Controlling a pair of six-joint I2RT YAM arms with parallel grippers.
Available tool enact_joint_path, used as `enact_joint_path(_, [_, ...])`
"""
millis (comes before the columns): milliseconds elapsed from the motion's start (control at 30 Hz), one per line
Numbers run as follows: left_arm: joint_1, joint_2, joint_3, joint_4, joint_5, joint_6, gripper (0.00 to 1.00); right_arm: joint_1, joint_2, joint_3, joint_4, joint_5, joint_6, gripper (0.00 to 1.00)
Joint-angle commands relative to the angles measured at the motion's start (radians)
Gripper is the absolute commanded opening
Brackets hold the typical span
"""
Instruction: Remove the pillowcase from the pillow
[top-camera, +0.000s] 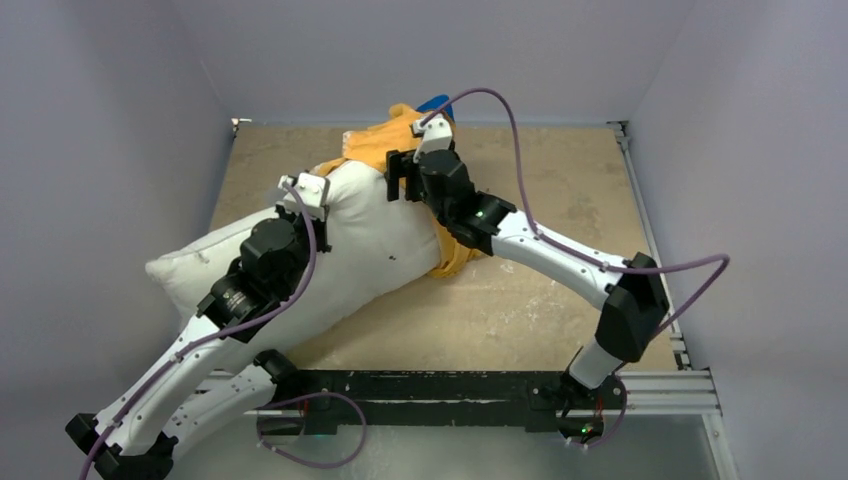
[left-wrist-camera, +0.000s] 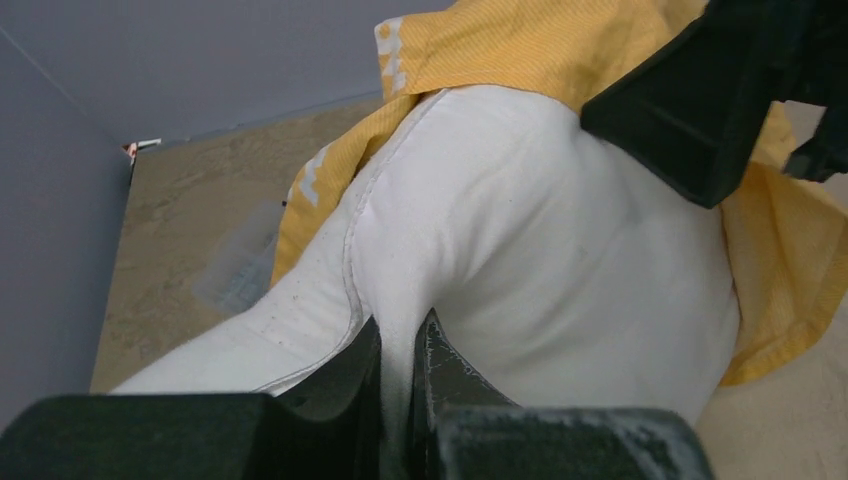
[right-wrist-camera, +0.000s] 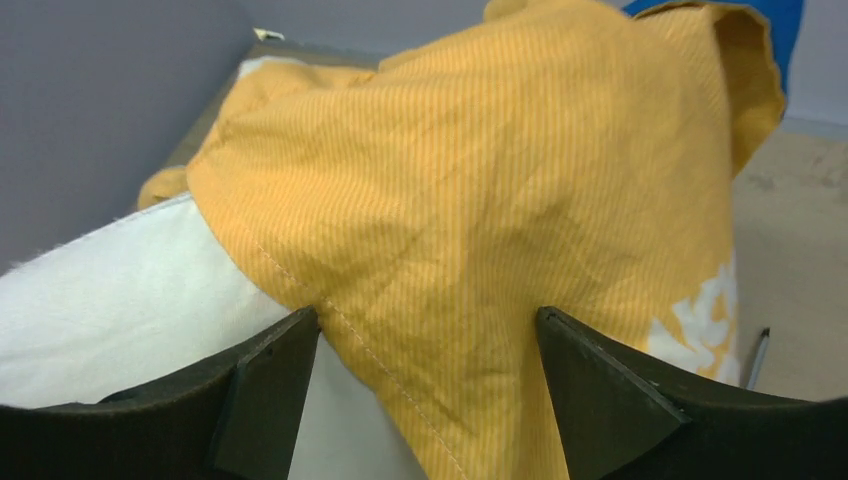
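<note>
The plump white pillow lies slantwise across the table, its near end bare. The orange-yellow pillowcase is bunched over its far end, and a strip shows under the right arm. My left gripper is shut on a pinched fold of the pillow; the white cloth runs up between the closed fingers of my left gripper. My right gripper stands open over the far end. In its wrist view my right gripper has its jaws wide apart with a hanging corner of the pillowcase between them, beside the pillow.
The tan table board is walled by grey panels at the back and sides. A metal rail runs along the near edge. A blue patch shows behind the pillowcase. A small clear plastic piece lies on the board left of the pillow.
</note>
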Motion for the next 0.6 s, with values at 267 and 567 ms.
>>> enact_joint_path(267, [-0.001,-0.073,-0.015,0.150,0.076,0.009,0.00,-0.022,0.052,0.075,-0.188,0.392,0.158,0.23])
enact_joint_path(567, [-0.001,-0.164,-0.061,0.191,0.041,0.013,0.00,-0.218,-0.056,-0.024,-0.116,0.321,0.168,0.00])
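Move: The pillowcase's near edge lies between and just beyond the right gripper's open fingers, about 3 cm ahead, 1 cm right and 3 cm down. The blue corner is some 13 cm ahead and 7 cm right of that hand; the pillow's middle is about 12 cm back, 20 cm left and 12 cm below. For the left gripper, which already pinches a fold of the pillow, that edge is roughly 12 cm ahead and 14 cm right, slightly below. Dip the right gripper about 3 cm onto the pillowcase's near edge while easing forward, and shut its wide-open fingers to pinch the cloth. Already drawing right as they close, drag the cloth right and a little forward, ending some 8 cm right of the start, with the hand turned clockwise over 20 degrees. Keep the left gripper's pinch on the pillow, giving slightly back. ##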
